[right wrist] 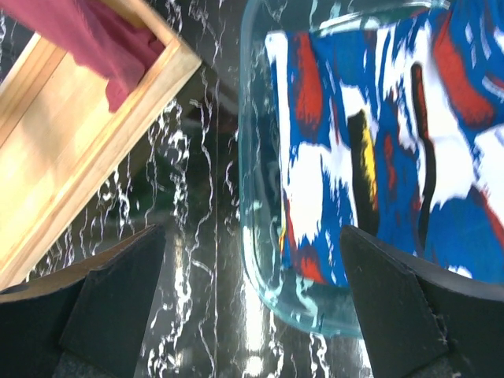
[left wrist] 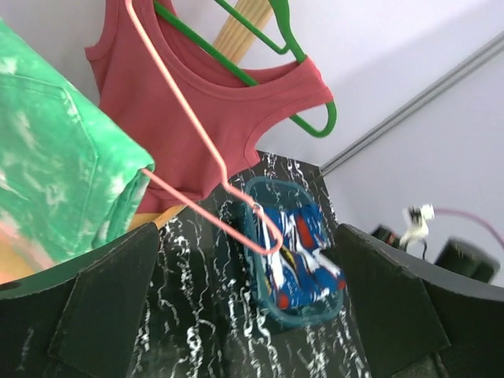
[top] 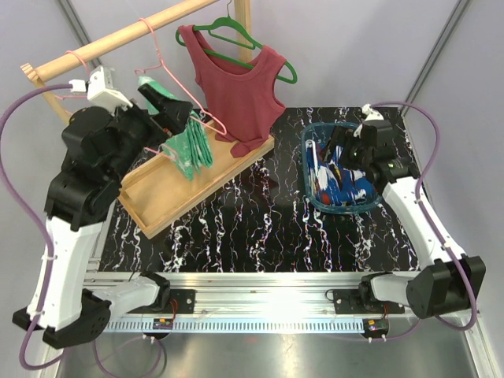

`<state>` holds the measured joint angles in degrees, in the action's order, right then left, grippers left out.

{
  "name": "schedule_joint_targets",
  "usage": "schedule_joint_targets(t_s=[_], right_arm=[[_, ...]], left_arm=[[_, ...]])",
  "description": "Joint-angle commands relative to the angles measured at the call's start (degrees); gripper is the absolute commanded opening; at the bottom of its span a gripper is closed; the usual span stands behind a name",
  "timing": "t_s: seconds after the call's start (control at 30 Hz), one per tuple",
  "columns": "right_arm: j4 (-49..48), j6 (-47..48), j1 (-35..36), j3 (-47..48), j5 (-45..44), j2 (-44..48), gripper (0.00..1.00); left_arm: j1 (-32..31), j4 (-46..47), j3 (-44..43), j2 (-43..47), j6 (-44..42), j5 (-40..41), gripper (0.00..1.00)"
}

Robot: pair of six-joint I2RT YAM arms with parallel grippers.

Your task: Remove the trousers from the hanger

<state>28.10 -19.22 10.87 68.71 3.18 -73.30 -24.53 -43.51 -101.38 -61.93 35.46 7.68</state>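
Observation:
The green-and-white tie-dye trousers [top: 192,150] [left wrist: 55,181] hang folded over the lower bar of a pink wire hanger [top: 161,67] [left wrist: 206,146], which hooks on the wooden rod [top: 118,35]. My left gripper [top: 173,112] [left wrist: 248,315] is raised just up and left of them, open, with nothing between its fingers. The blue trousers with red and white pattern [top: 340,185] [left wrist: 299,256] [right wrist: 378,142] lie in a clear blue basket [top: 311,169] [right wrist: 256,236]. My right gripper [top: 340,153] [right wrist: 252,315] hovers open over the basket's left rim.
A dark red tank top [top: 236,87] [left wrist: 220,118] hangs on a green hanger [top: 236,35] [left wrist: 303,55] from the same rod, its hem touching a long wooden tray [top: 169,197] [right wrist: 71,165]. Black marbled tabletop [top: 260,228] lies between tray and basket.

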Motion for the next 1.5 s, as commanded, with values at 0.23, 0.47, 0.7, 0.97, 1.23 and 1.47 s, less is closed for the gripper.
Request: schedule_joint_targets(t_s=[0.23,0.47,0.7,0.97,1.23,1.47], right_arm=[[-1.47,-1.96,0.38,-4.9,3.68,9.31,0.99],[-0.5,-3.19,0.46,-6.21,5.34,13.35,1.0],[0.91,-2.93,0.38,-6.22,4.99,14.85,0.99],[1.17,-2.49,0.38,-5.86,6.13,15.47,0.99],[1.08,-2.57,0.38,-6.39,7.19,16.43,1.0],[0.82,-2.48,0.38,-5.78,8.06,17.75,0.99]], left_arm=[[-1.74,-4.65,-17.41,-17.42,-1.01,17.71,0.89],[-3.15,-8.87,-25.61,-27.62,-6.89,27.9,0.78],[-4.12,-15.29,-31.07,-33.25,-8.31,33.45,0.24],[-4.29,-15.91,-30.45,-33.17,-8.31,35.12,0.11],[-4.29,-16.34,-29.22,-33.69,-7.95,34.95,0.02],[-4.82,-14.77,-32.38,-33.34,-10.66,32.49,0.0]])
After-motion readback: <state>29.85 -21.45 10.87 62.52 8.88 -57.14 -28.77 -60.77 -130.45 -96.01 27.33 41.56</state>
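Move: The near right end of the pink hanger carrying the green trousers is about 11 cm ahead of the left hand, 3 cm to its right and 5 cm lower. The green trousers hang about 22 cm ahead, 5 cm left and 8 cm down; the red top is some 33 cm ahead, 7 right and 6 down. The empty hanger is roughly 3 cm ahead, 8 left and 4 below. From the right hand, that same hanger end is level in reach, about 28 cm left and 20 cm higher. Bring the open left gripper about 13 cm forward, sinking some 6 cm over the later part, onto the trousers' pink hanger. Turn it counter-clockwise some 25 degrees, with its left side rising and the fingers tipping down. Close the fingers during the last stretch to pinch the thin hanger wire, then hold still. Meanwhile draw the open right gripper back about 6 cm and up 4. ##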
